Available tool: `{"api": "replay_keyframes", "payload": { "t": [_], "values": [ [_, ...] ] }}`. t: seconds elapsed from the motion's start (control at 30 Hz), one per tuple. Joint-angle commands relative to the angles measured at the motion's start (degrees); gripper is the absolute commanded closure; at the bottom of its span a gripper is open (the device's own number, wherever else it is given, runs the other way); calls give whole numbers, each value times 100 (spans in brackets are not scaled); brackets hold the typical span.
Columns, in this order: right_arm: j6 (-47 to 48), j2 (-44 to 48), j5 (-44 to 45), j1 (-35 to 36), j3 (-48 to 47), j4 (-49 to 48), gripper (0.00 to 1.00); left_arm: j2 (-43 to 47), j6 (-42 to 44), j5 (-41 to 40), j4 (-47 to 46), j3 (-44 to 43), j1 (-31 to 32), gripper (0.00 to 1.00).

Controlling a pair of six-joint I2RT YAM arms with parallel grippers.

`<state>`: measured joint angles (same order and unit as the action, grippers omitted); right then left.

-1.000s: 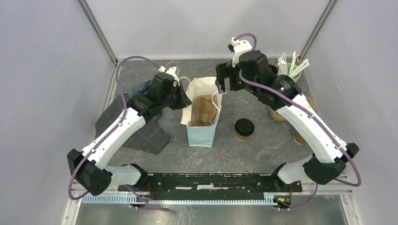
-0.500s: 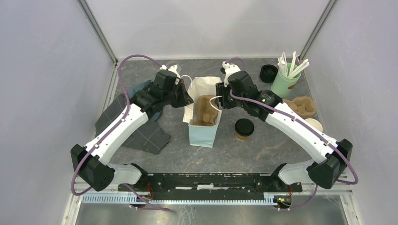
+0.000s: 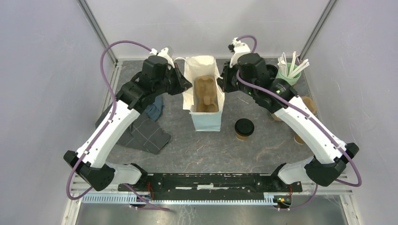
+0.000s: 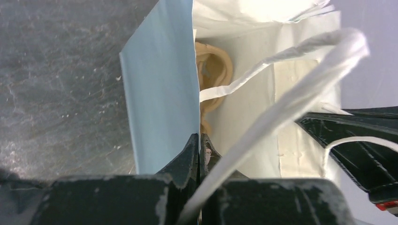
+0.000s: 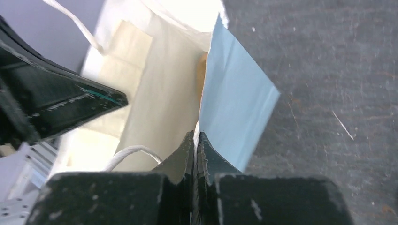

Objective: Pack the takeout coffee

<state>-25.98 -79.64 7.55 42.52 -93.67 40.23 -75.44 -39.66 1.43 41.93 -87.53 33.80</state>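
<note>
The takeout coffee [image 3: 244, 127], a brown cup with a black lid, stands on the table right of a light blue paper bag [image 3: 206, 122]. The bag is held up off the table, upright and open, with a brown pulp cup carrier [image 3: 206, 93] inside it. My left gripper [image 3: 187, 87] is shut on the bag's left wall; the left wrist view shows its jaws [image 4: 199, 138] pinching the blue paper [image 4: 162, 93]. My right gripper [image 3: 220, 86] is shut on the right wall, where the right wrist view shows the paper [image 5: 234, 93] squeezed between its fingertips [image 5: 195, 136].
A green cup of white stirrers [image 3: 288, 75] stands at the back right, with a black lid [image 3: 271, 70] beside it. More brown carriers [image 3: 308, 104] and paper cups [image 3: 299, 138] lie behind my right arm. A dark cloth [image 3: 141, 133] lies at the left.
My right gripper came down on the bag's right wall and shut on it. Both arms then moved up, and the bag is now higher and more upright.
</note>
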Motion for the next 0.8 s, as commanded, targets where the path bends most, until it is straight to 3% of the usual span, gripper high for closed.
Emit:
{"api": "replay_keyframes", "payload": {
  "t": [0.0,0.2,0.37,0.5,0.6,0.63,0.7,0.77],
  "values": [
    [-299,3,-87,10,-901,-160,98,-65,-324,-87,338,-693,0,98],
    [-626,-49,-173,6,-1282,-134,99,-233,-444,-128,680,-1569,-8,98],
    [-782,10,-162,-3,-1038,-155,99,-258,-533,-264,774,-1642,-11,98],
    [-930,51,-64,-65,-684,-112,97,-193,-568,-395,800,-1218,-33,98],
    [-1113,244,-30,-202,544,-479,93,-19,-642,-369,717,-329,-188,98],
    [-1098,363,-35,-244,1042,-817,89,43,-607,-351,591,68,-241,93],
    [-926,506,9,-298,2083,-1409,66,145,-419,-351,272,842,-348,72],
    [-676,442,-167,-406,2215,-1462,51,132,-293,-21,203,1208,-575,51]
  ]
}}
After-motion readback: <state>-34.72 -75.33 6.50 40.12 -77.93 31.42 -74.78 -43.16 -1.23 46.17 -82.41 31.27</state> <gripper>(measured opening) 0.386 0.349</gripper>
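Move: The pale-blue paper bag hangs between my hands, each still pinching one side of its rim, its bottom some 7 cm off the table. Its middle lies about 5 cm to my left hand's right, 3 cm back and 13 cm below; from my right hand, 5 cm left, 3 cm back and 14 cm below. The lidded coffee cup stands about 9 cm right and 7 cm back of my right hand, 29 cm below. The checked cloth lies about 21 cm left and 5 cm back of my left hand, 32 cm below. I lift the bag with both hands another 8 cm or so, check briefly at the top, then bring both hands down fast towards the table, about 13 cm, ending below where I began. On the way down both sets of fingers open to over a third, letting go of the rim, while my left hand eases outward and both hands tip downward. ##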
